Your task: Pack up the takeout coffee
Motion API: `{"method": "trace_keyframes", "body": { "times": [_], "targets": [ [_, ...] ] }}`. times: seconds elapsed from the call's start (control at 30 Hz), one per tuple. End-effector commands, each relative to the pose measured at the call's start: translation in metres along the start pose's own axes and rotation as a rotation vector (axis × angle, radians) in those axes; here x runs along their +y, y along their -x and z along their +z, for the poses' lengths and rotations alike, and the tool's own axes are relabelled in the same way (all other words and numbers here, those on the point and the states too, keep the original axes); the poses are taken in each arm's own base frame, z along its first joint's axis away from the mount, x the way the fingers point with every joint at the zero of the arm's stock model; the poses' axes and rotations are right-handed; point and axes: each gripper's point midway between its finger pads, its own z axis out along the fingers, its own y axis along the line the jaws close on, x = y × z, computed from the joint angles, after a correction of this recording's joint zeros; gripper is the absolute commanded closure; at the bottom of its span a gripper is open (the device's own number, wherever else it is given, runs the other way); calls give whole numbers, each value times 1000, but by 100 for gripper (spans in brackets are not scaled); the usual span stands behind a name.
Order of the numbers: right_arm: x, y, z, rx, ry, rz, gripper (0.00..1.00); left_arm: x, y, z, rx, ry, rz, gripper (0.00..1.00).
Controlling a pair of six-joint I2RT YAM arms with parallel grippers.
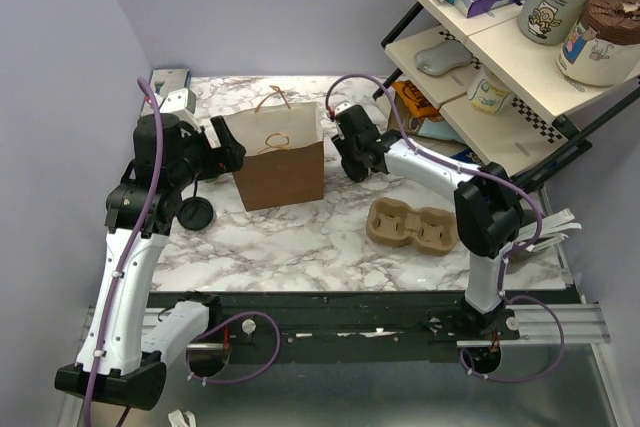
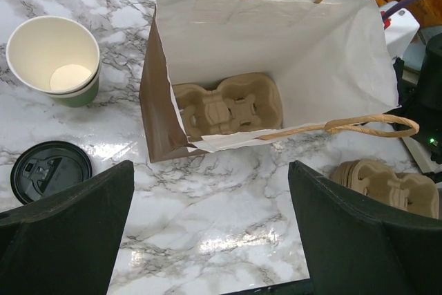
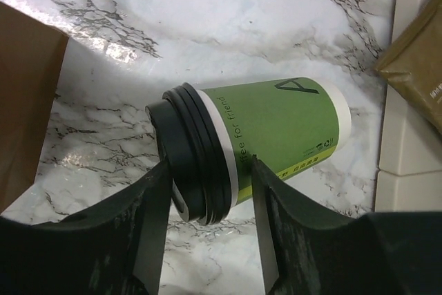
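Observation:
The takeout coffee [image 3: 276,126], a green cup with a black lid, lies on its side on the marble in the right wrist view; the top view hides it under the arm. My right gripper [image 3: 210,177] straddles its lid end with the jaws part closed: one finger is at the lid's face and the other against the cup's side, with no firm hold to be seen. This gripper [image 1: 350,162] is just right of the brown paper bag [image 1: 280,162]. My left gripper [image 2: 210,233] hangs open and empty by the bag's upper left edge.
A pulp cup tray [image 2: 228,105] lies inside the upright bag. Another tray [image 1: 412,225] sits on the table to the right. A lidless green cup [image 2: 55,56] and a loose black lid [image 2: 50,170] stand left of the bag. A stocked shelf [image 1: 520,57] rises at the back right.

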Motion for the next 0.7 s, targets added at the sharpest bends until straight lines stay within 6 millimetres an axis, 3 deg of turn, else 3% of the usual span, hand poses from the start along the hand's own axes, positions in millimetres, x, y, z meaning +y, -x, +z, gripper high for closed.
{"method": "trace_keyframes", "body": {
  "times": [0.0, 0.17, 0.27, 0.5, 0.53, 0.6, 0.63, 0.67],
  "targets": [
    [-14, -32, -8, 110, -106, -15, 60, 3, 1, -5, -25, 12, -8, 1],
    [-18, -22, -25, 75, -127, 104, 83, 3, 0, -7, -28, 11, -21, 1],
    [-18, -11, -37, 37, -111, 169, 90, 2, 0, -8, -33, 7, -24, 1],
    [-10, 11, -74, -23, -2, 411, 91, 2, 5, -22, -70, 9, -32, 1],
    [2, 9, -79, -5, 90, 454, 91, 1, 7, -26, -84, 6, -31, 1],
    [-1, 13, -91, -1, 185, 614, 91, 1, 7, -29, -90, 4, -34, 1],
    [14, 16, -100, 18, 322, 658, 90, 0, 7, -32, -95, 1, -32, 1],
    [8, 13, -102, 23, 360, 766, 90, 0, 8, -33, -101, 0, -33, 1]
  ]
}}
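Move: The coffee cup lies on its side right at my right fingertips, lid end toward the bag; its middle is about 2 cm ahead, 3 cm to the right and 2 cm lower. The paper bag stands some 15 cm left and 2 cm back, its middle about 4 cm higher; the cup carrier lies roughly 15 cm back, 14 cm right and 3 cm below. From my left hand, the cup is about 14 cm ahead, 29 cm right and 24 cm down. I shift my right hand about 2 cm to the right as its fingers close, pinching the cup at its lid end. Keeping that grip, I lift it nearly 7 cm while drawing back about 4 cm, drifting slightly left again near the end; the wrist rolls some 20 degrees, left side up, and turns about 15 degrees clockwise. ##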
